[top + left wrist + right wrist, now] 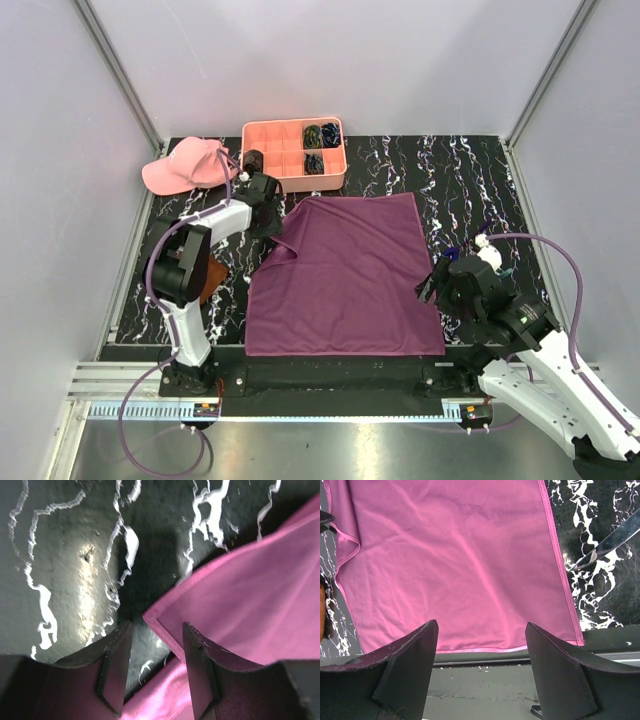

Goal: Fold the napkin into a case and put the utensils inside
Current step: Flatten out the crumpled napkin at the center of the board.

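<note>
The magenta napkin [345,280] lies spread flat mid-table, its far-left corner [152,616] turned over onto itself. My left gripper [272,228] sits low at that corner. Its jaws [156,630] stand open, the hemmed edge running between them, and the right finger [200,670] rests over the cloth. My right gripper [428,287] hovers at the napkin's [460,555] near-right edge, open [481,625] with nothing between its fingers. One silvery utensil [610,540] lies on the dark marbled table to the right of the napkin. In the top view the utensils [487,246] are mostly hidden behind the right arm.
A pink compartment tray [295,152] holding dark coiled bundles stands at the back. A pink cap [185,165] lies at the far left. A rust-brown cloth [212,280] sits beside the left arm. The table's near edge [485,660] runs just under the right gripper.
</note>
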Robot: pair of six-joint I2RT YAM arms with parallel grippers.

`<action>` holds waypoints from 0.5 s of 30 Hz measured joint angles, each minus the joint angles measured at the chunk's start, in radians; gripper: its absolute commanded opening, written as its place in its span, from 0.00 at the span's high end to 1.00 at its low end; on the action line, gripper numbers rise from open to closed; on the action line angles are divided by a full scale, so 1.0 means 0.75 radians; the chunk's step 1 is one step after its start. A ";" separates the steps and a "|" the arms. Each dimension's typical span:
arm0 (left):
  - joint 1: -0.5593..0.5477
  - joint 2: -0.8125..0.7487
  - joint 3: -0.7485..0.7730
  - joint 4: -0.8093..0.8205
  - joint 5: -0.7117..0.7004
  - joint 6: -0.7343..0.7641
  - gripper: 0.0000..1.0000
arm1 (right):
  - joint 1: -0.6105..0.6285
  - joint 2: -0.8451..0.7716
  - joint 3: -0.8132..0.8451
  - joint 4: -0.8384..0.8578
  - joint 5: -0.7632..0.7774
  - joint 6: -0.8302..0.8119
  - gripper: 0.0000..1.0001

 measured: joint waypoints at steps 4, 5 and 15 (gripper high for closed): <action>0.003 0.033 0.030 0.004 -0.053 -0.005 0.72 | 0.000 0.016 -0.007 0.030 -0.007 -0.017 0.20; 0.003 0.043 0.039 0.001 -0.067 -0.005 0.81 | 0.000 0.020 -0.008 0.035 -0.011 -0.020 0.20; 0.005 0.095 0.128 -0.041 -0.121 0.086 1.00 | 0.000 0.082 -0.009 0.114 -0.034 -0.052 0.20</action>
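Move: The napkin's left corner lies almost at the left fingertips, about 2 cm ahead, 1 cm to the left and 1 cm lower. The pink divided box stands some 23 cm ahead of that hand and 4 cm to its right, the pink cap about 21 cm ahead and 21 cm left, and the brown cloth roughly 13 cm back and 15 cm left. From the right hand the same corner is about 26 cm ahead, 34 cm left and 14 cm down. Staying low over the board, the left hand slides about 2 cm forward and a little over 1 cm left onto the napkin's left corner, while its half-open fingers close all the way and pinch the hem. The right hand, high above the napkin's near right part with its fingers still wide open and touching nothing, drifts some 2 cm forward and left. ##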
